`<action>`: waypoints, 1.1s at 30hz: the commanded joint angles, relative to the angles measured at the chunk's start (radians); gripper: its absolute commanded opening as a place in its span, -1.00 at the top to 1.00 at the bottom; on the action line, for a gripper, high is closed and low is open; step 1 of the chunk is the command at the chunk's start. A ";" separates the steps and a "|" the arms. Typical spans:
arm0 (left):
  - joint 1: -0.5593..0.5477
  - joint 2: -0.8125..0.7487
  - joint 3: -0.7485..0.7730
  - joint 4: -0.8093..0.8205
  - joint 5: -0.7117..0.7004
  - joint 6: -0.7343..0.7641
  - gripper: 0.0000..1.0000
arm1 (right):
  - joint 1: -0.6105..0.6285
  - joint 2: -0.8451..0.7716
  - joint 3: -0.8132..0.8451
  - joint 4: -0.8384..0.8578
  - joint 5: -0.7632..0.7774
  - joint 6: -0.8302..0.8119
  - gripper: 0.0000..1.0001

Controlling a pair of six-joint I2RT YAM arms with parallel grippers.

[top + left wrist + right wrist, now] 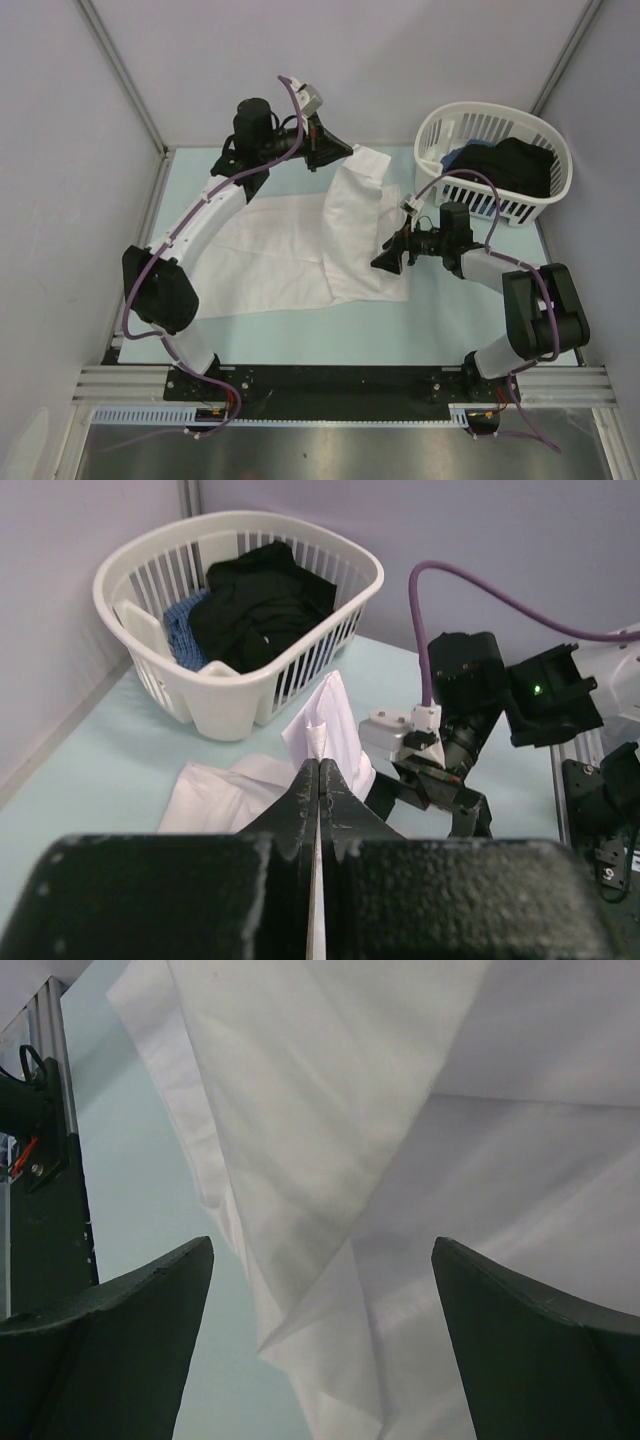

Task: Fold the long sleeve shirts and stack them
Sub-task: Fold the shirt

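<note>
A white long sleeve shirt (pixel 290 250) lies spread over the pale green table, and its right part is pulled up toward the back. My left gripper (pixel 348 152) is at the back of the table, shut on a raised edge of that shirt. In the left wrist view its jaws (pixel 319 765) are pressed together with thin white cloth (pixel 335 725) pinched between them. My right gripper (pixel 382 262) is low at the shirt's right edge and open. In the right wrist view its fingers (pixel 150 1300) stand wide apart on either side of a folded edge of the shirt (pixel 330 1160).
A white slatted basket (pixel 560 150) stands at the back right, holding dark clothes (pixel 515 160) and a blue cloth (pixel 455 160). It also shows in the left wrist view as the basket (pixel 370 570). Grey walls enclose the table on three sides.
</note>
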 commanded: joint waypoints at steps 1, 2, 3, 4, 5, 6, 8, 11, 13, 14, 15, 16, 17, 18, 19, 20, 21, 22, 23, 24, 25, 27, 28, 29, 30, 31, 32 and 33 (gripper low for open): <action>0.011 -0.049 0.063 0.096 0.041 -0.042 1.00 | 0.030 0.039 0.057 0.154 0.025 0.086 -0.89; 0.011 -0.051 0.061 0.103 0.052 -0.045 1.00 | 0.028 0.048 0.061 0.164 0.036 0.089 -0.88; 0.012 -0.057 0.061 0.108 0.058 -0.048 1.00 | 0.028 0.069 0.069 0.170 0.048 0.089 -0.87; 0.012 -0.062 0.060 0.107 0.059 -0.045 1.00 | 0.024 0.077 0.084 0.179 0.065 0.116 -0.86; 0.012 -0.065 0.056 0.107 0.068 -0.043 1.00 | 0.022 0.082 0.092 0.205 0.070 0.130 -0.86; 0.014 -0.074 0.052 0.107 0.072 -0.040 1.00 | 0.012 0.080 0.100 0.220 0.079 0.144 -0.89; 0.015 -0.085 0.041 0.099 0.081 -0.028 1.00 | 0.005 0.064 0.121 0.254 0.076 0.169 -0.96; 0.017 -0.101 0.020 0.087 0.111 -0.007 1.00 | -0.002 0.013 0.175 0.259 0.059 0.158 -0.99; 0.017 -0.115 0.001 0.080 0.122 0.015 1.00 | -0.010 -0.018 0.208 0.262 0.044 0.160 -0.99; 0.017 -0.120 -0.003 0.074 0.125 0.024 1.00 | -0.010 -0.025 0.225 0.260 0.036 0.158 -0.99; 0.017 -0.121 -0.006 0.071 0.127 0.030 1.00 | -0.010 -0.035 0.256 0.259 0.024 0.157 -0.99; 0.017 -0.126 -0.011 0.062 0.136 0.041 1.00 | -0.010 -0.053 0.268 0.260 0.018 0.155 -0.99; 0.017 -0.128 -0.013 0.051 0.134 0.047 1.00 | -0.008 -0.061 0.281 0.259 0.013 0.157 -1.00; 0.017 -0.129 -0.016 0.047 0.136 0.052 1.00 | -0.007 -0.071 0.303 0.254 0.009 0.154 -1.00; 0.017 -0.131 -0.022 0.033 0.136 0.062 1.00 | -0.005 -0.079 0.311 0.251 0.010 0.152 -1.00; 0.017 -0.134 -0.025 0.022 0.138 0.070 1.00 | -0.002 -0.100 0.319 0.248 0.010 0.150 -0.99; 0.017 -0.137 -0.029 0.016 0.136 0.075 1.00 | 0.001 -0.110 0.331 0.250 0.004 0.149 -0.99; 0.017 -0.138 -0.037 0.005 0.131 0.079 1.00 | 0.004 -0.122 0.336 0.247 0.006 0.143 -0.99; 0.017 -0.141 -0.040 0.001 0.133 0.082 1.00 | 0.011 -0.140 0.339 0.233 0.013 0.134 -1.00; 0.015 -0.146 -0.048 0.001 0.134 0.079 1.00 | 0.016 -0.147 0.342 0.227 0.007 0.118 -0.99; 0.014 -0.149 -0.058 0.002 0.133 0.076 1.00 | 0.022 -0.151 0.353 0.216 0.003 0.106 -0.96; 0.015 -0.155 -0.066 0.001 0.128 0.076 1.00 | 0.042 -0.159 0.367 0.153 0.016 0.065 -0.61; 0.015 -0.155 -0.071 -0.002 0.127 0.076 1.00 | 0.045 -0.159 0.385 0.124 0.016 0.033 -0.47; 0.015 -0.157 -0.069 -0.008 0.127 0.082 1.00 | 0.048 -0.156 0.388 0.115 0.022 0.038 -0.37; 0.017 -0.158 -0.068 -0.012 0.127 0.089 1.00 | 0.048 -0.156 0.390 0.127 0.026 0.054 -0.19; 0.017 -0.163 -0.071 -0.012 0.127 0.089 1.00 | 0.050 -0.154 0.391 0.138 0.030 0.067 -0.10; 0.017 -0.166 -0.074 -0.012 0.133 0.087 1.00 | 0.051 -0.151 0.403 0.141 0.039 0.069 0.01; 0.017 -0.175 -0.078 -0.012 0.134 0.082 1.00 | 0.053 -0.142 0.411 0.141 0.041 0.072 0.32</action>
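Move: My left hand still pinches the end of the raised sleeve. The stretch of sleeve just below that pinch, which my open right hand goes for, lies about 7 cm ahead of the right hand, 4 cm to its left and 20 cm above; from the left hand, 3 cm back, 4 cm right and 5 cm below. The shirt body spreads some 20 cm left of the right hand, 4 cm ahead, 5 cm below. The basket stands 22 cm ahead and 26 cm right. I ease my open right hand forward over the shirt, then swing it steeply up about 20 cm beside the hanging sleeve, drifting back slightly near the top and rolling some 30 degrees with its forward side rising. There its fingers half close around the sleeve just below my left fingers. My left hand keeps its pinch, rising a little while drawing back about 4 cm, then sinking again. ##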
